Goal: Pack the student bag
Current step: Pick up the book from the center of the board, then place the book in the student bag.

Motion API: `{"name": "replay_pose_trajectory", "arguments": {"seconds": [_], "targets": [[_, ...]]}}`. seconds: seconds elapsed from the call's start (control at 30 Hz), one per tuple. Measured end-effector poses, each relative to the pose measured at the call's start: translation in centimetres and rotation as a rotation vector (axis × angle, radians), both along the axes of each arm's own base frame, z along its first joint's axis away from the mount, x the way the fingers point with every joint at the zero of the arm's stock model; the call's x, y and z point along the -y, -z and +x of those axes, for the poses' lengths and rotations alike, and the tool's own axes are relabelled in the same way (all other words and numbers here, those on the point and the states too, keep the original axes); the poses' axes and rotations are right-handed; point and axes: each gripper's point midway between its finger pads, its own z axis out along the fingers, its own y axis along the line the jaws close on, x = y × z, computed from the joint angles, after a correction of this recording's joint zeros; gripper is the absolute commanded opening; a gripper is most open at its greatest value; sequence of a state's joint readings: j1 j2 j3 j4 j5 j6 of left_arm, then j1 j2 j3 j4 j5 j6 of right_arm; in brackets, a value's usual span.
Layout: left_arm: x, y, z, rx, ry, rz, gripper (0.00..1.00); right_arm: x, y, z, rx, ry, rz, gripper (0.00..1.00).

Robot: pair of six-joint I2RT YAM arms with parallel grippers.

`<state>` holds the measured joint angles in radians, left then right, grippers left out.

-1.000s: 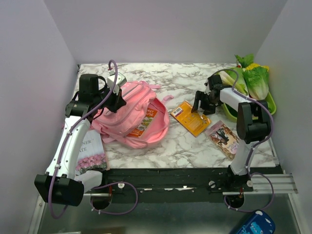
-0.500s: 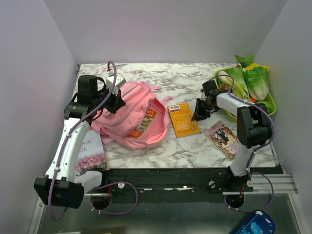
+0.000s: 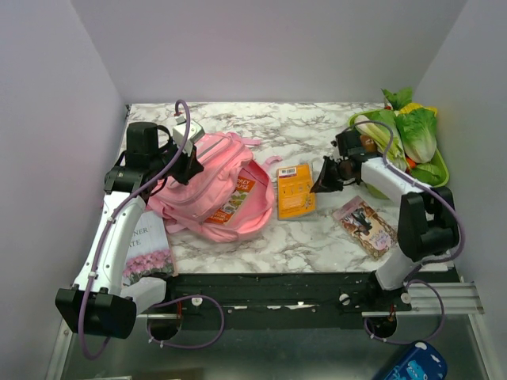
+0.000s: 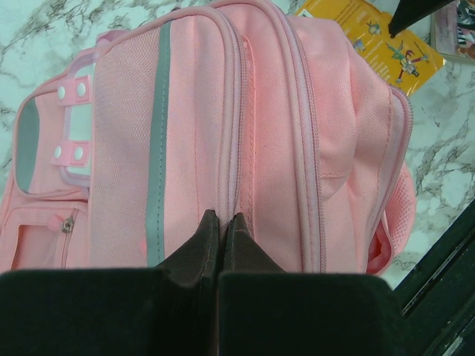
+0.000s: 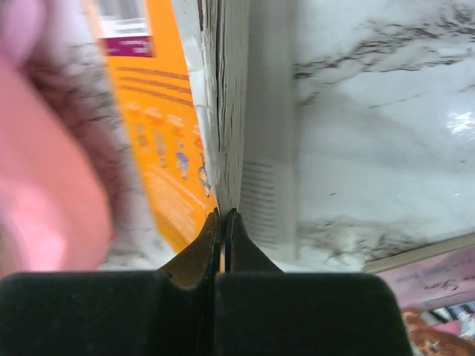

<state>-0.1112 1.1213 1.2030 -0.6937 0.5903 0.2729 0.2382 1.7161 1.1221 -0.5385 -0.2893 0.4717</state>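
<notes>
The student bag, a big pink backpack with grey-green stripes, lies at the table's left with its main pocket gaping toward the right. An orange booklet shows inside it. My left gripper is shut on a fold of the bag's top fabric, fingertips pinched together. An orange book lies just right of the bag. My right gripper is shut on its right edge, the cover's rim thin between the fingertips, with the page block showing edge on.
A green tray of lettuce and other vegetables stands at the back right. A small picture book lies near the right arm's base. A white book with pink flowers rests at the front left by the left arm.
My right gripper went from open to shut on the orange book's edge. The book has slid left toward the bag and turned square. The left arm has held still on the bag.
</notes>
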Motion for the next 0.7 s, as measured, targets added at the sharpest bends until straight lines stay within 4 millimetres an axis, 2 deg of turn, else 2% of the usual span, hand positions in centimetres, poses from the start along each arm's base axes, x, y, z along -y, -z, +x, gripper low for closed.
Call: {"name": "replay_pose_trajectory", "arguments": {"seconds": [0.13,0.23,0.7], "targets": [[0.0,0.1,0.0,-0.002,0.000,0.000,0.01,-1.5,-4.9,0.1,0.094,-0.004,0.116,0.01],[0.0,0.2,0.0,-0.005,0.001,0.000,0.01,-2.5,-7.8,-0.1,0.141,-0.011,0.197,0.01],[0.0,0.4,-0.3,-0.006,0.008,0.002,0.01,-4.8,-15.9,-1.9,0.243,-0.044,0.414,0.01]]}}
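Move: The right hand already pinches the right edge of the yellow-orange book, whose middle lies about 4 cm to this hand's left, level fore and aft. The backpack's open mouth is some 17 cm to the left and 2 cm back, at about hand height, with the Treehouse book inside about 20 cm left and 3 cm back. The brown book lies some 13 cm right and 10 cm back. From the left hand, the orange book is about 21 cm right, 3 cm ahead and 22 cm below. Keeping its pinch on the book's edge and pages, the right hand raises the book steeply by about 16 cm, drifting some 5 cm left, towards the backpack. The wrist turns nearly 30 degrees as it rises, so the downward fingers swing out to point more to the left and forward. The fingers stay shut. ##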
